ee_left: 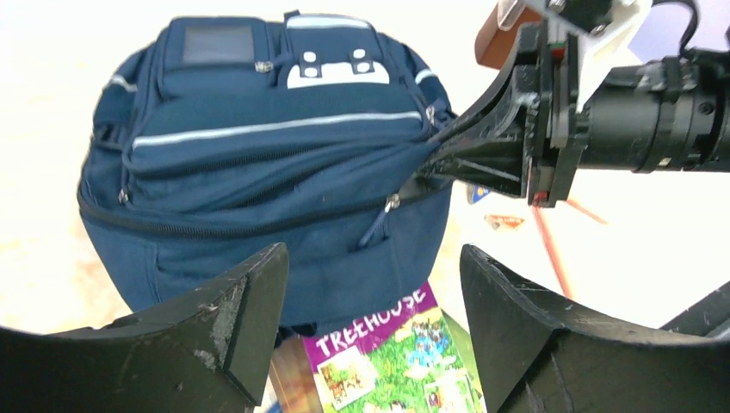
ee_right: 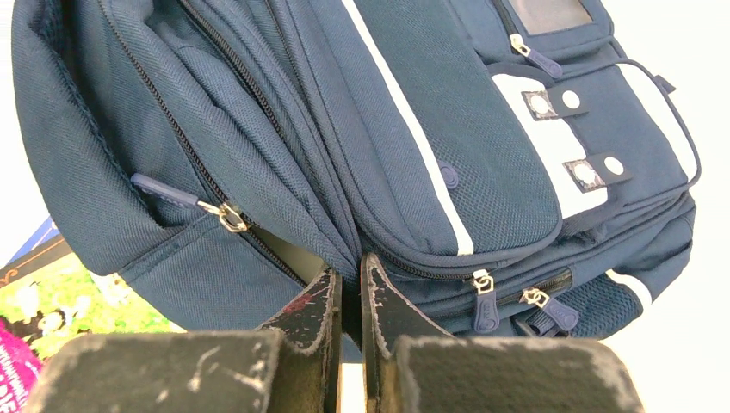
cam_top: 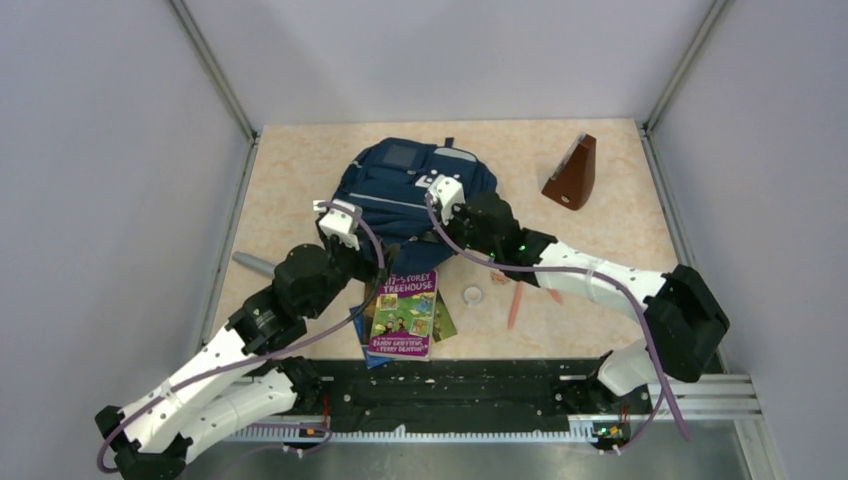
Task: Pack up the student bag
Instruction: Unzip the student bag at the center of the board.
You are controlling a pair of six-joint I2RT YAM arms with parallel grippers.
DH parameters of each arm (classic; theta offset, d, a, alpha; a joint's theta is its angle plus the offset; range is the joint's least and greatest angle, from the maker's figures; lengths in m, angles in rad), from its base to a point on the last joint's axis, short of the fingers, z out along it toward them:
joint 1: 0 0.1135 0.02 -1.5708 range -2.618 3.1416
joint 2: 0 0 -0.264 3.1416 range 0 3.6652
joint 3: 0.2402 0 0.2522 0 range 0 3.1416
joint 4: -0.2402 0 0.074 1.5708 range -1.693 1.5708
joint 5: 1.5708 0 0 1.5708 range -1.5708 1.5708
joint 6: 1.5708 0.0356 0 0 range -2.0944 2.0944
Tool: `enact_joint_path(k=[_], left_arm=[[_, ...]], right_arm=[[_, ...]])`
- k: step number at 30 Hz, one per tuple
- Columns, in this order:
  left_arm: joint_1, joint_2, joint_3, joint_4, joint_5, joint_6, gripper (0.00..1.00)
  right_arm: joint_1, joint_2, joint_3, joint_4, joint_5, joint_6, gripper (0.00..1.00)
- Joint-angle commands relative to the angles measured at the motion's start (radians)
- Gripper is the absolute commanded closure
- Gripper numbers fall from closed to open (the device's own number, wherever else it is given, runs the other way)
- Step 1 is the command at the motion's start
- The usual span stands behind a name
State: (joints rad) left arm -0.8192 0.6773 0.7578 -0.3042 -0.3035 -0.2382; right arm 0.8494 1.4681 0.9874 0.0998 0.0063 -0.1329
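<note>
The student bag (cam_top: 415, 185) is a navy backpack with light stripes, lying on the table beyond both arms. My right gripper (cam_top: 432, 212) is shut on a fold of the bag's fabric at its near right edge; in the right wrist view the fold sits between the tips of the gripper (ee_right: 350, 267), beside a partly unzipped opening (ee_right: 288, 254). The left wrist view shows that gripper (ee_left: 426, 163) pulling the cloth taut. My left gripper (ee_left: 374, 258) hangs open in front of the bag (ee_left: 258, 172), over a purple and green book (ee_left: 387, 353), with nothing between its fingers.
The book (cam_top: 405, 315) lies on other thin books near the arm bases. An orange pencil (cam_top: 515, 303) and a small white round item (cam_top: 472, 295) lie to its right. A brown wedge-shaped object (cam_top: 572, 172) stands at the back right. A grey pen-like item (cam_top: 255, 262) lies left.
</note>
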Motion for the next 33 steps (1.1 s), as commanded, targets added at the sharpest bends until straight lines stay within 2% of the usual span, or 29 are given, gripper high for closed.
enact_joint_path(k=[1,6,10,12,22,27,33], left_arm=[[0.012,0.082,0.081,0.058,0.032,0.092,0.22],[0.099,0.195,0.139,0.050,0.188,0.080,0.30],[0.207,0.268,0.161,0.034,0.383,0.038,0.36],[0.228,0.290,0.163,0.037,0.424,0.038,0.38],[0.255,0.345,0.140,0.054,0.499,0.046,0.41],[0.254,0.363,0.137,0.031,0.467,0.068,0.41],[0.254,0.390,0.133,0.027,0.422,0.109,0.46]], right_arm=[[-0.021,-0.046,0.114,0.011,-0.116,0.043,1.00],[-0.048,-0.044,0.138,0.008,-0.166,0.067,1.00],[-0.059,-0.047,0.139,0.012,-0.196,0.082,1.00],[-0.060,-0.048,0.140,0.013,-0.203,0.086,1.00],[-0.072,-0.046,0.139,0.024,-0.232,0.102,1.00],[-0.075,-0.047,0.146,0.026,-0.252,0.109,1.00],[-0.075,-0.046,0.137,0.044,-0.267,0.122,1.00]])
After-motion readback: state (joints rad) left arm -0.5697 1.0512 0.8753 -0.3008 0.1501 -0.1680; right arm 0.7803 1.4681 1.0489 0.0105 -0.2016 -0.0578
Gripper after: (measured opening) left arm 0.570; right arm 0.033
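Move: The zip pull on the bag's near side lies about 6 cm ahead of the open left hand, 5 cm to its right and 9 cm below. The bag cloth in the right fingers is roughly 9 cm ahead, 9 cm right and 6 cm below the left hand; the treehouse book lies some 10 cm back, 4 cm right and 22 cm below. From the right hand, the zip pull is about 3 cm back, 4 cm left and 3 cm lower. The left hand rises a centimetre or two, then swings forward and to its right and sinks towards the zip pull, ending about 5 cm lower, 4 cm farther out and 3 cm to the right, with the fingers tipped down and turned clockwise by some 10 to 15 degrees each and narrowed partway until they straddle the pull, still open. Meanwhile the right hand keeps its pinch on the bag's edge beside the zip and holds it up almost in place, rising only about 1 cm with a slight tilt. ##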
